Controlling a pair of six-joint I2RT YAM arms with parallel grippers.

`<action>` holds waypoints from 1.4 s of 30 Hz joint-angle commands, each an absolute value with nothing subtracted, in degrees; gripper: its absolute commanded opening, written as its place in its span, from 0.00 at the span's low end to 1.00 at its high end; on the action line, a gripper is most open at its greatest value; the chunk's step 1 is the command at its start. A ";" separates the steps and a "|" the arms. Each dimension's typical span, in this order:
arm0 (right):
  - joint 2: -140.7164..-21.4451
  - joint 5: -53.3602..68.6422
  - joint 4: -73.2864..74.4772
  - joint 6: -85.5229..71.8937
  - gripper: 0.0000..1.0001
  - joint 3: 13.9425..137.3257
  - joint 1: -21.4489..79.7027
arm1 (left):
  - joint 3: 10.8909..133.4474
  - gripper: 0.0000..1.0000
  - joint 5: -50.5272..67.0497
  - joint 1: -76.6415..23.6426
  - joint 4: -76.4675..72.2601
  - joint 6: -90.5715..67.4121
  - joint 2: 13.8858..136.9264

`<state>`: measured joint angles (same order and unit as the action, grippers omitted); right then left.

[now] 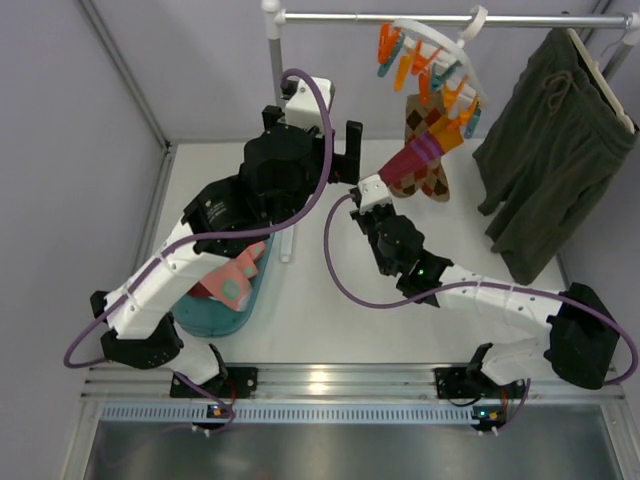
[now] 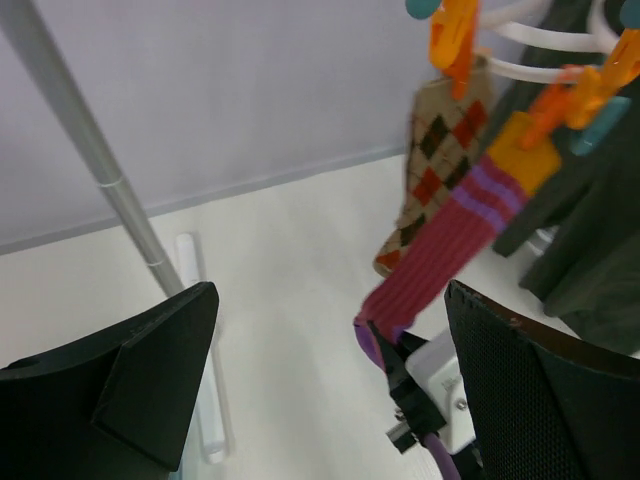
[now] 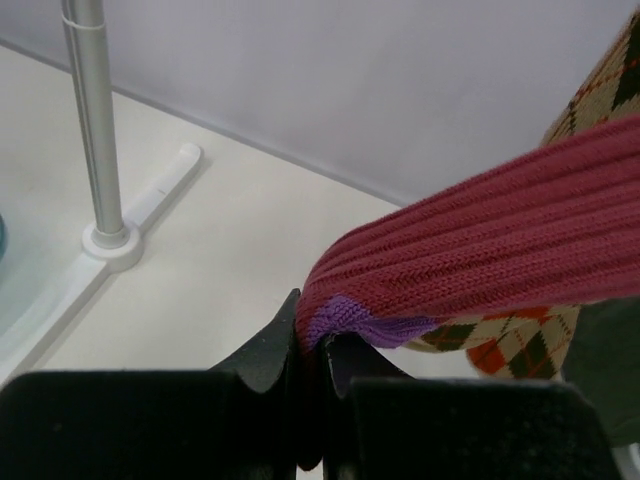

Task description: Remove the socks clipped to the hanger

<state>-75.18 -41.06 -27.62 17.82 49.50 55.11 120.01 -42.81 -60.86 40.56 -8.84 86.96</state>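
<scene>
The white ring hanger (image 1: 432, 42) hangs from the rail, orange and teal pegs under it. Two socks stay pegged: a maroon sock with purple stripes (image 1: 412, 158) and an argyle sock (image 1: 436, 182) behind it. My right gripper (image 1: 372, 192) is shut on the maroon sock's purple toe (image 3: 345, 315) and holds it stretched down-left, taut from its orange peg (image 2: 525, 150). In the right wrist view the right gripper (image 3: 318, 335) pinches the toe. My left gripper (image 2: 330, 295) stands wide open left of the socks, nothing between its fingers, and the maroon sock (image 2: 450, 250) runs past its right finger.
A dark olive garment (image 1: 550, 150) hangs at the right of the rail (image 1: 400, 18). The rack's upright pole (image 1: 275, 60) and its foot (image 3: 110, 245) stand behind my left arm. A teal basin (image 1: 225, 305) with a pink-and-white sock (image 1: 236, 277) lies near-left.
</scene>
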 commanded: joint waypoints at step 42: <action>-45.25 10.03 -4.33 -12.92 0.71 46.04 -2.62 | 85.43 0.99 -3.36 -58.89 19.16 -23.02 72.33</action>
<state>-45.23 11.09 -12.10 -12.67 40.62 0.69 86.83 -15.03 -58.74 23.44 -20.12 72.86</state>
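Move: The right hand holds the red-purple sock by its toe. The clips holding that sock's cuff are about 11 cm to this hand's right, 3 cm ahead and 15 cm up, the argyle sock is some 9 cm right, 8 cm ahead and 4 cm up, and the trousers are about 27 cm right, 10 cm ahead and level. From the empty, open left hand, the red-purple sock's toe is some 9 cm right, 5 cm ahead and 21 cm below. The right hand carries the pinched toe back to the right towards the trousers, bearing slightly forward and rolling its left side up by about 30 degrees; some 16 cm along it opens and lets go, then goes a little farther right while drawing back about 5 cm and rising as much. Meanwhile the left hand, still open and empty, sinks about 10 cm away from the hanger and drifts right, then turns clockwise and draws back at the end. ##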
